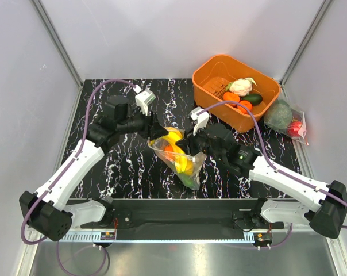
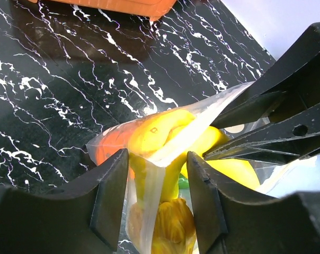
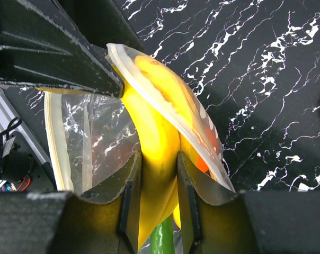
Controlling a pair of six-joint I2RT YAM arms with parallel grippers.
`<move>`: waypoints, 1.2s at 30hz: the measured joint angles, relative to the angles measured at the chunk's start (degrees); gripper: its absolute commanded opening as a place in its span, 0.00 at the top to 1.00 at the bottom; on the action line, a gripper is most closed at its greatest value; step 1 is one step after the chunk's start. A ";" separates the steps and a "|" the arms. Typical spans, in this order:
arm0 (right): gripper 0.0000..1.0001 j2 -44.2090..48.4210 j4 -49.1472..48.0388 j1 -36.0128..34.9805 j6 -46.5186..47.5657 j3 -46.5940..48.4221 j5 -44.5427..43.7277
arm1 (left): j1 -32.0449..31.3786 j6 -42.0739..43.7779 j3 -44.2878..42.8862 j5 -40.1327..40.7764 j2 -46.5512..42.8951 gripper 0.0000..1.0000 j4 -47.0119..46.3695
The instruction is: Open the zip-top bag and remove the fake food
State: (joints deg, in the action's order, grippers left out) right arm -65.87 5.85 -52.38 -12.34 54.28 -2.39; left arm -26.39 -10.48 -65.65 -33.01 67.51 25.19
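Observation:
The dotted zip-top bag [image 1: 195, 164] lies mid-table with its mouth raised between both grippers. The fake food shows inside it: a yellow piece [image 1: 174, 138], an orange fruit [image 1: 169, 151] and a green vegetable [image 1: 188, 180]. My right gripper [image 3: 159, 180] is shut on the yellow piece [image 3: 154, 132] in the bag's mouth, with the bag [image 3: 86, 132] spread to its left. My left gripper [image 2: 157, 180] straddles the bag's rim [image 2: 149, 196] and the yellow food [image 2: 160, 132], jaws apart. In the top view the left gripper [image 1: 162, 133] and right gripper [image 1: 192, 145] face each other across the bag.
An orange bin [image 1: 211, 64] at the back right holds a white cauliflower [image 1: 241, 86] and other toy produce. A clear undotted bag with a green ball [image 1: 280, 116] lies at the right edge. White walls enclose the black marbled table [image 1: 127, 172].

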 measured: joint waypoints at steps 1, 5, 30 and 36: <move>1.00 0.00 0.04 0.00 0.13 -0.07 -0.02 | 0.07 -0.04 0.00 -0.11 0.00 0.53 -0.02; 1.00 0.00 0.48 -0.02 0.55 -0.31 0.57 | 0.68 -0.09 0.00 -0.17 0.00 0.59 -0.79; 1.00 0.31 0.42 -0.02 0.52 -1.07 2.16 | 1.25 -0.70 1.03 -1.07 0.90 0.69 -2.34; 1.00 0.72 0.44 -0.02 0.55 -1.60 2.43 | 1.11 -0.76 1.31 -1.40 0.90 0.93 -2.40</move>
State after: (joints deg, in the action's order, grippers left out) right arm -65.14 6.28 -52.40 -11.79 52.69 0.03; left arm -25.28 -11.25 -64.34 -34.41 68.40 22.79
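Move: The near stretch of the bag's rim is right at the left fingertips, within a centimetre or so and between the half-open fingers. The middle of the banana bunch is about 6 cm to this hand's right, 6 cm back and 3 cm lower; the orange is some 3 cm right, 6 cm back and 6 cm lower. The right hand already grips the bananas, their middle about 2 cm to its left, 2 cm back and 2 cm below. The left hand stays almost in place at the bag's mouth, easing less than 1 cm forward and settling about 1 cm from a slight rise, while its fingers draw nearly shut, reopen to somewhat under half and close again, ending in a pinch on the rim beside the bananas. The right hand keeps its hold on the bunch inside the bag, its gap unchanged, and eases roughly 1 cm down and 1 cm back. ##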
